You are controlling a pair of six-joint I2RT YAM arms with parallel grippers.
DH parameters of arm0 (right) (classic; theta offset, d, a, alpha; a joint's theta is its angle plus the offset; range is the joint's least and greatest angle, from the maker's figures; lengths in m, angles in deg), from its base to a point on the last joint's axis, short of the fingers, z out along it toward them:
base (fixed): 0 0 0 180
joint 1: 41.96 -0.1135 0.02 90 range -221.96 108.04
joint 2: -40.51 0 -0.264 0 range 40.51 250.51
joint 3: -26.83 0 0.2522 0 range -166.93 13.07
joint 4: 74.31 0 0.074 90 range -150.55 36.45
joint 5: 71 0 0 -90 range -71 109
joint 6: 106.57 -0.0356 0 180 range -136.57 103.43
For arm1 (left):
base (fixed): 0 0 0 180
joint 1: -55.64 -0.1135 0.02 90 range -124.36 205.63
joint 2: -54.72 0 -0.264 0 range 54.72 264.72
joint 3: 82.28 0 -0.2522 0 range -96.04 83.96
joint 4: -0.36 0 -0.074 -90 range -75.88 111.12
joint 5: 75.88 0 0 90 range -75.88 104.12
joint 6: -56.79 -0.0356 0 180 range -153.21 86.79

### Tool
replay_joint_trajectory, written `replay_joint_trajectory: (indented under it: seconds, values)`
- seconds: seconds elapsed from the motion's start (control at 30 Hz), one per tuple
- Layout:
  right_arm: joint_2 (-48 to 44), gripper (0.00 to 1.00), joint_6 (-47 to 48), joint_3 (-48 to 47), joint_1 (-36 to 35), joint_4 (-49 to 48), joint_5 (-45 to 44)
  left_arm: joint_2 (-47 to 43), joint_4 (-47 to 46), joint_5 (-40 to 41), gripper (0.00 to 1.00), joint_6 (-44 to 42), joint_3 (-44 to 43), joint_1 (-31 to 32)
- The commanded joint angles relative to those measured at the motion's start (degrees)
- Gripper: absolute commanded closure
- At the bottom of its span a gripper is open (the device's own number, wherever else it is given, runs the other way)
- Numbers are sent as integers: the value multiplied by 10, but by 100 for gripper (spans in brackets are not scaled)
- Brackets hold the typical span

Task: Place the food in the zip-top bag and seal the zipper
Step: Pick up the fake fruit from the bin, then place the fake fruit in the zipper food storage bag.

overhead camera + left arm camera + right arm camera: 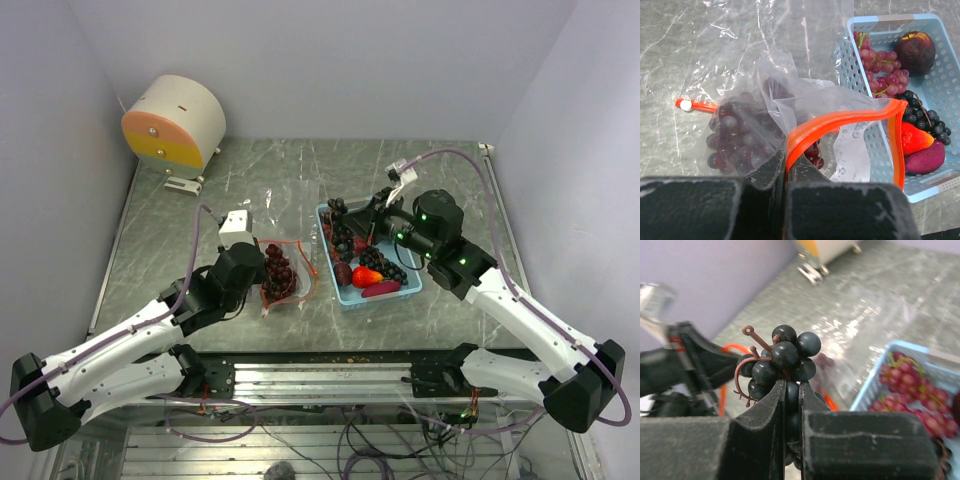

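The clear zip-top bag (755, 95) lies on the table left of the light blue tray (940, 87), with a dark red grape cluster (732, 142) inside it. My left gripper (784, 167) is shut on the orange-red zipper (840, 120), which arches up and holds the mouth open toward the tray. My right gripper (791, 387) is shut on a black grape cluster (785, 355), held up in the air near the tray's far left corner (372, 213). More food stays in the tray: red grapes (885, 70), a dark round fruit (915, 50), black grapes (926, 125) and a red fruit (912, 140).
A round white and orange device (175, 122) stands at the back left of the grey marbled table (200, 210). A purple oblong piece (926, 160) lies at the tray's near end. The zipper's slider end (687, 104) rests flat on the table, left of the bag.
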Motion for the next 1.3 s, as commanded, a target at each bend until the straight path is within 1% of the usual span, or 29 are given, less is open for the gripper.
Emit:
replay_joint_trajectory:
  seconds: [0.0, 0.13, 0.23, 0.37, 0.47, 0.53, 0.6, 0.67, 0.83, 1.0, 1.03, 1.2, 1.27]
  values:
    - [-9, 100, -54, 16, -1, -139, 124, 9, -14, 2, 93, 6, -11, 1]
    - [4, 100, -112, 81, -22, -284, 149, 13, -15, 1, 93, 8, -11, 1]
    - [33, 100, -126, 102, -61, -356, 139, 17, -13, 1, 93, 6, -13, 1]
    - [66, 100, -77, 105, -140, -384, 57, 20, -7, 3, 93, 4, -20, 1]
    - [86, 100, -92, 139, -157, -466, 12, 13, -9, 0, 93, 5, -19, 1]
    - [99, 100, -92, 160, -164, -497, -35, 12, -9, -3, 93, 6, -21, 1]
    - [113, 100, -78, 169, -168, -495, -85, 12, -5, -7, 93, 5, -27, 1]
    - [132, 100, -66, 173, -168, -486, -115, 10, 2, -9, 93, 3, -34, 1]
    - [197, 100, -43, 144, -175, -446, -139, 8, -3, -9, 93, -3, -42, 1]
    - [219, 99, -14, 109, -188, -402, -164, 25, 5, -7, 93, -8, -62, 1]
    - [220, 92, -7, 101, -190, -389, -168, 27, 5, -7, 93, -10, -66, 2]
    - [200, 48, 24, 58, -198, -283, -168, 40, 3, -6, 93, -15, -79, 1]
    - [178, 38, 37, 46, -202, -246, -167, 47, 3, -1, 93, -17, -82, 1]
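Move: The black grapes are already in the right hand. The bag's open mouth lies about 14 cm to its left, 2 cm back and 12 cm below. The dark red grapes inside the bag sit 15 cm left, 3 cm back and some 24 cm down. The bin's middle is about 9 cm right, 3 cm ahead and 26 cm below. From the left hand, still gripping the zipper edge, the mouth is some 5 cm right, 2 cm ahead and slightly below. The black grapes are carried by the right hand about 10 cm left and 8 cm back, the wrist turning some 20 degrees counter-clockwise and rolling, then swung forward and lowered about 9 cm to the bag's mouth as the wrist turns back. There the fingers open roughly halfway and the hand starts to rise. The left hand keeps its pinch on the orange zipper edge, lifting a little late on. ##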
